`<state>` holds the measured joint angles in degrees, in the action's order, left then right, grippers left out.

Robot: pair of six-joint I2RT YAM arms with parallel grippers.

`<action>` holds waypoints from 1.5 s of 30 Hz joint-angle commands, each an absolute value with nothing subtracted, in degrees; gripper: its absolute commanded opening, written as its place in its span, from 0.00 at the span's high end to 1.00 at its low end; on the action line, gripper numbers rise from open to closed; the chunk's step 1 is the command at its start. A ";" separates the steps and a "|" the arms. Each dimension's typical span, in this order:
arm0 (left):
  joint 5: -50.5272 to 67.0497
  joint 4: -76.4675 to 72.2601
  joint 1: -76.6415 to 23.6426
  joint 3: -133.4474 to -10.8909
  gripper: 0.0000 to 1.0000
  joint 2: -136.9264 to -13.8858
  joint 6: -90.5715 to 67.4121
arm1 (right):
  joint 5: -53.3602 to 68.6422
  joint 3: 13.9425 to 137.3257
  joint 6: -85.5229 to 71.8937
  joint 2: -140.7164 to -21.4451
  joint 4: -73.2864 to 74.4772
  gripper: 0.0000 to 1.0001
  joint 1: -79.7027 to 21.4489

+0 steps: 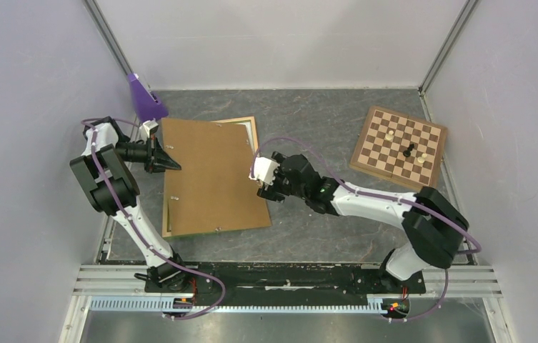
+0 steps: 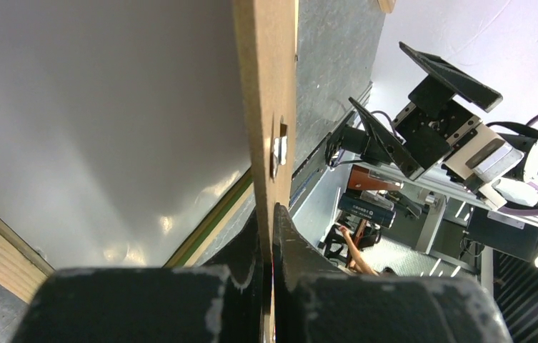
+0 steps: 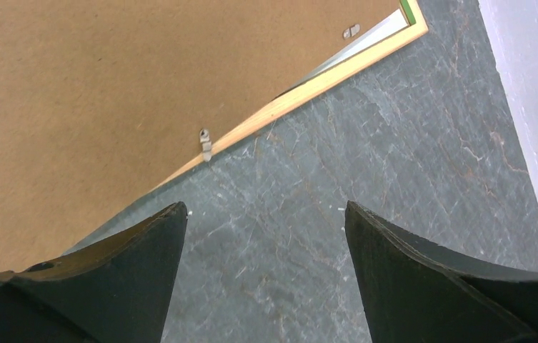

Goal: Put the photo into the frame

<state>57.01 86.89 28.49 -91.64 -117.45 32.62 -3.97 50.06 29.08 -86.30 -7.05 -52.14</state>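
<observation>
The frame [image 1: 250, 126] lies flat on the grey table, its pale wood rail [image 3: 301, 93] showing past a brown hardboard panel [image 1: 212, 175] that covers most of it. My left gripper [image 1: 173, 164] is shut on the panel's left edge [image 2: 273, 107], which is raised off the frame. Under the raised panel a pale glossy sheet [image 2: 108, 128] fills the frame; I cannot tell whether it is the photo. My right gripper [image 1: 262, 187] hovers open at the panel's right edge, over bare table [image 3: 266, 207], with nothing between its fingers.
A chessboard [image 1: 398, 146] with a few pieces lies at the back right. A purple block [image 1: 144, 96] stands at the back left corner, near the left arm. Small metal clips [image 3: 205, 143] sit on the brown panel near its edges. Walls close in three sides.
</observation>
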 commanded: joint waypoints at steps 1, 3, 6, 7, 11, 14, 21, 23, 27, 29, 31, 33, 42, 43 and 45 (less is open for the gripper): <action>51.89 83.55 28.78 -94.44 0.98 -118.52 40.25 | -5.85 55.88 31.94 -91.49 -10.12 0.16 -52.47; 51.82 83.91 28.68 -94.57 0.98 -118.93 40.89 | -5.91 57.12 32.33 -93.47 -10.18 0.17 -52.56; 51.17 84.22 28.71 -94.83 0.98 -119.17 41.34 | -6.53 58.08 33.58 -95.58 -10.58 0.18 -52.56; 50.92 84.28 28.74 -94.92 0.98 -119.15 41.48 | -6.64 58.42 34.02 -96.19 -10.71 0.18 -52.56; 50.32 84.38 28.73 -95.02 0.98 -118.96 41.77 | -7.20 59.71 35.48 -98.61 -11.22 0.19 -52.58; 50.27 84.73 28.70 -94.84 0.98 -118.91 42.26 | -6.79 61.08 35.84 -100.61 -11.25 0.19 -52.56; 50.03 84.96 28.74 -94.73 0.98 -119.04 42.80 | -7.29 62.73 36.96 -103.82 -11.47 0.20 -52.13; 50.02 85.13 28.72 -94.77 0.98 -119.31 42.95 | -7.30 63.11 37.17 -104.51 -11.49 0.20 -51.87; 50.02 85.34 28.74 -94.58 0.98 -119.57 43.42 | -7.21 63.96 37.49 -105.74 -11.42 0.20 -51.38; 49.95 85.38 28.74 -94.57 0.98 -119.52 43.52 | -7.28 64.45 37.60 -106.39 -11.39 0.20 -51.18; 50.01 85.38 28.74 -94.66 0.98 -119.33 43.51 | -7.18 64.84 37.70 -107.00 -11.34 0.20 -50.85; 49.93 85.47 28.69 -94.79 0.98 -119.35 43.51 | -7.17 65.32 37.73 -107.44 -11.39 0.20 -50.50; 51.27 90.27 28.81 -96.91 0.98 -120.74 47.01 | -7.19 71.08 22.67 -107.97 -10.01 0.20 -45.36; 51.62 90.98 28.83 -96.94 0.98 -120.63 47.59 | -6.70 72.07 20.58 -108.16 -9.05 0.20 -44.75; 51.68 91.67 28.91 -96.94 0.98 -120.21 48.34 | -5.54 73.75 16.84 -108.60 -7.74 0.21 -44.15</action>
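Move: The brown backing board's right edge, at its middle, lies about 4 cm left of the right gripper, 2 cm ahead and some 8 cm below. The board's near right corner is about 13 cm back and 1 cm left; the frame's far right corner is about 20 cm ahead and 6 cm left. From the left gripper, which already pinches the board's left edge, the frame's middle is 10 cm right, 2 cm back and about 5 cm below. Bring the open right gripper down about 5 cm beside the board's right edge while easing forward and left, dipping its left side some 10 degrees. Then carry on forward about 5 cm towards the frame's far right corner, rising a little, levelling and turning slightly clockwise. Keep the left gripper still, pinching the board's left edge. ##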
